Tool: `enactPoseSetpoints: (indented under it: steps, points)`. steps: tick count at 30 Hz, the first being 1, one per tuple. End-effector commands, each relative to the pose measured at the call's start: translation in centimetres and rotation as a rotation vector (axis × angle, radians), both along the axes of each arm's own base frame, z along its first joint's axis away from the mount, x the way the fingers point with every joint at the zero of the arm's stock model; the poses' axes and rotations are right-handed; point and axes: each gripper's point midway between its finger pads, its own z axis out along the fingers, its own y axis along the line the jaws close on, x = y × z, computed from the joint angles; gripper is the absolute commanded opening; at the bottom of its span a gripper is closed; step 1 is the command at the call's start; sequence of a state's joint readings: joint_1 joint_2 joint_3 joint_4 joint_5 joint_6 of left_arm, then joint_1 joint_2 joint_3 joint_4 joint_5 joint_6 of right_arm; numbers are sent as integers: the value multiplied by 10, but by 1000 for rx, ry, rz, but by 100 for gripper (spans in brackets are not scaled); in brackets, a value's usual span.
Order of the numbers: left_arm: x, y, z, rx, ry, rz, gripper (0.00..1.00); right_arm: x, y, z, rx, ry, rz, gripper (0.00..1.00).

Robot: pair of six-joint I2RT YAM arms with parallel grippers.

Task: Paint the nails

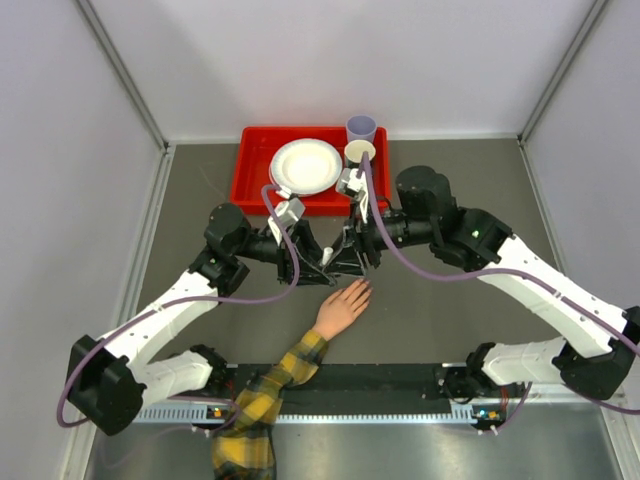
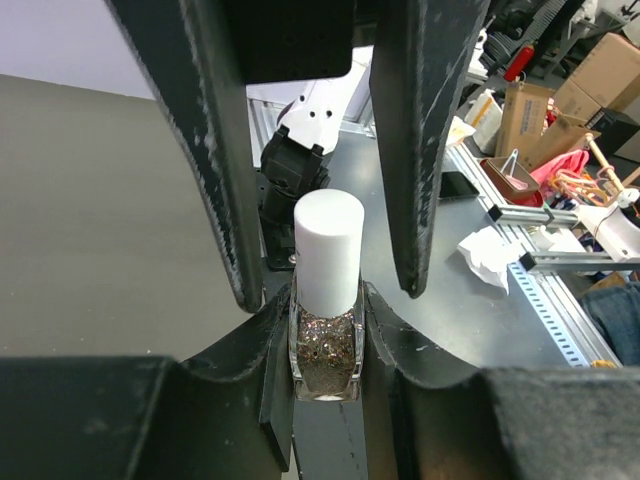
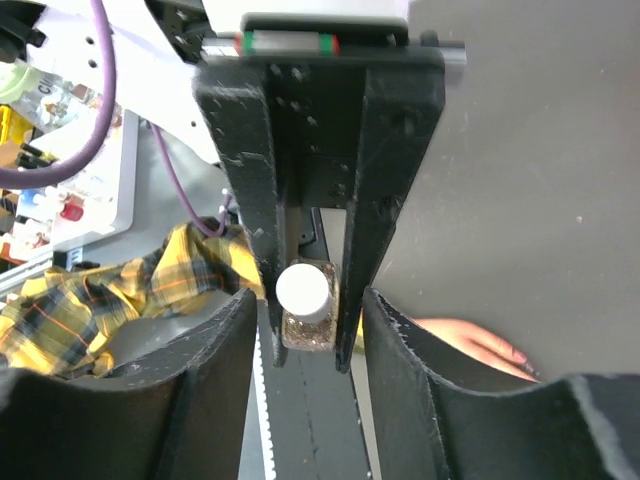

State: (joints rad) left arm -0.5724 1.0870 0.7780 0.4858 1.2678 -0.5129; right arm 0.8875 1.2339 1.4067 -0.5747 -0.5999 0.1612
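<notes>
A small clear bottle of glitter polish point(image 2: 325, 350) with a white cap point(image 2: 328, 250) is held upright in my left gripper point(image 2: 325, 310), whose jaws are shut on its glass body. My right gripper point(image 3: 308, 300) is open, its fingers on either side of the cap and apart from it. In the top view both grippers, left point(image 1: 325, 262) and right point(image 1: 352, 255), meet just above the pale mannequin hand point(image 1: 342, 308). The hand lies flat, with its nails point(image 1: 365, 287) pointing toward the grippers. Its plaid sleeve point(image 1: 265, 395) runs toward the near edge.
A red tray point(image 1: 255, 180) at the back holds a white plate point(image 1: 305, 167). A purple cup point(image 1: 361, 128) and a white cup point(image 1: 359, 152) stand at its right end. A black rail point(image 1: 380, 385) runs along the near edge.
</notes>
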Motion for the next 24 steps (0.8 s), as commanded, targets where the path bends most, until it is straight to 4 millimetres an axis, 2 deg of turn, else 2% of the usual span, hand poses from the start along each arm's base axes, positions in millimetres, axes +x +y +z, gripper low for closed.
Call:
enactPoseSetpoints:
  steps: [1, 10, 14, 16, 18, 20, 21, 23, 24]
  points:
    - [-5, 0, 13, -33, -63, -30, 0, -2, 0, 46, 113, -107, 34, 43]
    - [-8, -1, 13, -31, -65, -40, 0, -2, 2, 45, 103, -103, 53, 37]
    - [-7, -1, 14, -35, -71, -28, 0, -3, 4, 42, 95, -97, 62, 15]
    - [-4, -2, 14, -36, -86, -3, 0, -2, 4, 39, 86, -97, 64, 8]
    - [12, -5, 16, -39, -96, 99, 0, 4, 3, 33, 64, -97, 28, 0]
    - [29, -5, 12, -5, -115, 223, 0, 14, 1, 27, 48, -90, -41, 0]
    - [53, -4, 11, 10, -122, 365, 0, 25, 2, 14, 12, -73, -143, 0]
    - [82, 6, 2, 74, -140, 556, 0, 37, 0, 9, -35, -121, -320, 0]
    - [115, 21, -2, 110, -141, 764, 0, 54, -9, 7, -78, -176, -604, 0]
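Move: The white cap of the nail polish is about 2 cm above the right hand's point, straddled by its open fingers; the glitter bottle under it, still in the left hand, is some 1 cm below that point. The mannequin hand lies roughly 10 cm back, 2 cm to the right and 20 cm below. From the left hand, the cap is about 3 cm above. Right hand rises about 2 cm, pinches the white cap; then both hands swing forward some 2.5 cm, holding on. ##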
